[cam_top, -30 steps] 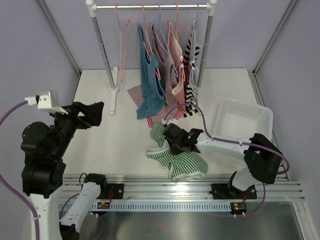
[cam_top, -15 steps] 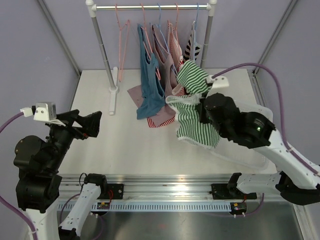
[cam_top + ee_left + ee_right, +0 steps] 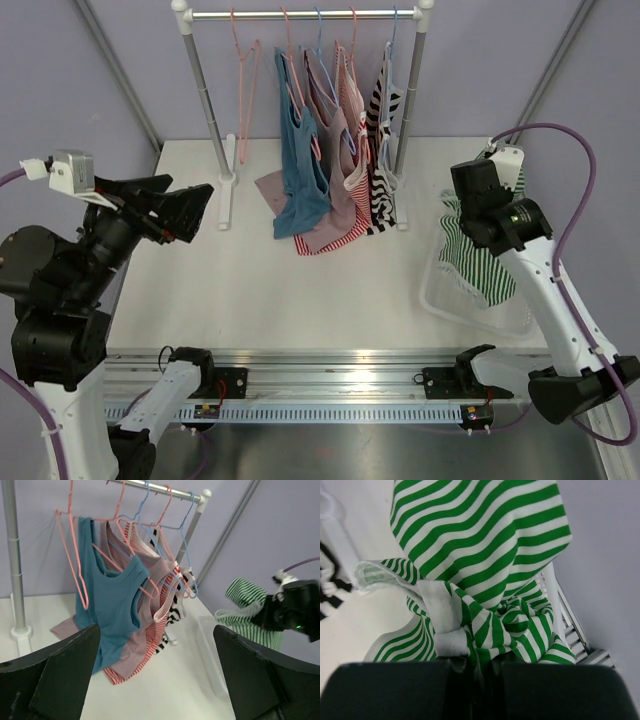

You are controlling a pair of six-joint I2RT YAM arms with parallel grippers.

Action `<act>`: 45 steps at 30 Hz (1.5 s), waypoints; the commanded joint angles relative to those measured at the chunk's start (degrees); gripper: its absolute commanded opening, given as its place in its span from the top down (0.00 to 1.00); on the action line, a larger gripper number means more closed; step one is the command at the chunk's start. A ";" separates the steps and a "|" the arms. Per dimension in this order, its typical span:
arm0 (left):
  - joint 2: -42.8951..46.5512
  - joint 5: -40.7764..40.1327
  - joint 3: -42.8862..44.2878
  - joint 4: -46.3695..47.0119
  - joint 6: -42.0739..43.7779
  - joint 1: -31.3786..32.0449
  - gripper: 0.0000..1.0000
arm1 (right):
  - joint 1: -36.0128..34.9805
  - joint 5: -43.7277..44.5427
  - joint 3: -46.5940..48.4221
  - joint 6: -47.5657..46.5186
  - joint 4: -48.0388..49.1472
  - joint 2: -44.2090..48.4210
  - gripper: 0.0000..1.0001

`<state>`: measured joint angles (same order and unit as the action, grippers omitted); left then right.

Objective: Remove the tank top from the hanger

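Observation:
A green-and-white striped tank top (image 3: 478,262) hangs bunched from my right gripper (image 3: 472,226), which is shut on it above the white basket (image 3: 468,312) at the right. In the right wrist view the striped cloth (image 3: 485,555) is pinched between the jaws of that gripper (image 3: 482,662). My left gripper (image 3: 195,212) is raised at the left, open and holding nothing, and faces the rack; it (image 3: 156,645) sees the striped top (image 3: 247,600) far to the right. An empty pink hanger (image 3: 243,90) hangs at the rack's left end.
The clothes rack (image 3: 300,14) stands at the back with a teal top (image 3: 300,170), a mauve one (image 3: 330,150), a red-striped one and a black-and-white one (image 3: 383,130) on hangers, their hems reaching the table. The rack's left post (image 3: 212,110) stands near my left gripper.
My right arm lifted the green striped top from the front middle of the table, up and right to above the basket. The left arm rose a little, still open.

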<state>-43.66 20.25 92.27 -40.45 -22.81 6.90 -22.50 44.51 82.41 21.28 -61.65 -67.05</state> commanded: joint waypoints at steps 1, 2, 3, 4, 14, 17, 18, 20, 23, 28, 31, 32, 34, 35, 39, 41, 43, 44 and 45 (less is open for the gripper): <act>-6.69 3.57 4.84 2.74 -2.85 -0.04 0.01 | 6.04 -2.76 -3.48 -1.77 6.71 -2.73 1.00; -7.75 3.22 7.03 2.31 -3.03 -0.04 0.01 | 7.11 -3.11 -4.36 -1.77 6.98 -3.35 1.00; -8.71 3.48 7.66 2.30 -3.03 -0.04 0.01 | 7.99 -3.90 -4.71 -1.77 7.68 -4.31 0.94; -9.94 3.39 8.18 2.56 -3.12 -0.04 0.01 | 8.61 -3.73 -4.89 -2.11 8.20 -4.58 0.80; -24.86 -17.66 20.13 -3.92 3.64 16.47 0.01 | 8.88 -7.57 -3.13 -0.98 9.59 0.24 0.01; -31.02 -26.62 24.70 -4.82 5.75 22.27 0.01 | 8.88 -25.36 -7.50 -1.59 16.00 6.73 0.01; -32.53 -28.41 25.76 -4.82 6.37 23.59 0.01 | 8.88 -29.27 -8.83 -0.98 17.60 10.32 0.01; -36.13 -31.57 29.80 -4.91 7.94 27.02 0.01 | 8.88 -36.57 -11.82 0.52 21.02 13.42 0.01; -44.04 -37.38 37.50 -6.21 9.97 29.84 0.01 | 8.88 -47.92 -12.36 1.40 20.96 16.07 0.00; -55.37 -45.64 45.36 -6.67 12.43 30.37 0.06 | 8.79 -55.48 -13.32 2.10 19.99 20.72 0.01; -57.49 -48.37 42.74 -0.62 14.54 30.28 0.09 | 8.88 -61.90 -13.77 0.70 20.43 25.20 0.00; -58.20 -49.16 42.38 0.01 14.81 30.19 0.12 | 8.88 -64.00 -14.03 0.78 20.95 26.34 0.01; -60.22 -50.30 44.22 0.54 15.33 29.76 0.15 | 8.88 -66.04 -14.30 0.96 21.22 29.16 0.01; -62.32 -49.96 45.18 0.89 15.25 29.32 0.18 | 8.88 -67.52 -14.21 1.13 21.13 29.69 0.00; -66.55 -47.06 48.17 1.95 13.85 26.42 0.25 | 8.79 -70.35 -13.59 1.57 19.64 31.01 0.01; -67.96 -45.40 49.50 2.21 12.70 24.75 0.30 | 8.79 -71.31 -13.68 1.49 19.46 31.36 0.00; -69.28 -43.99 49.50 3.17 11.91 23.52 0.37 | 8.88 -71.58 -13.86 1.57 19.29 31.89 0.00; -69.54 -43.63 49.32 3.53 11.74 23.25 0.40 | 8.88 -71.93 -13.86 1.40 19.02 32.06 0.01; -70.15 -43.02 49.32 3.88 11.82 23.08 0.44 | 8.88 -71.93 -13.86 1.05 18.85 32.07 0.01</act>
<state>-113.12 -24.62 139.04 -41.39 -10.17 31.05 -13.72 -24.23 68.01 22.72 -43.09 -35.05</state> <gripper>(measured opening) 0.593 0.993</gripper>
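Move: The white basket that the right hand holds the green-striped tank top over lies almost straight below it, about 25 cm down; the black-striped top hangs some 14 cm ahead, 19 cm left and 12 cm lower. From the left hand, the teal top's pink hanger is roughly 34 cm ahead, 13 cm right and 12 cm below, with the empty pink hanger 8 cm left of it and the mauve top 5 cm right of it. Right dips 6 cm, opens, backs off leftward; left reaches 32 cm forward-right, half-closing around the teal top's hanger. ##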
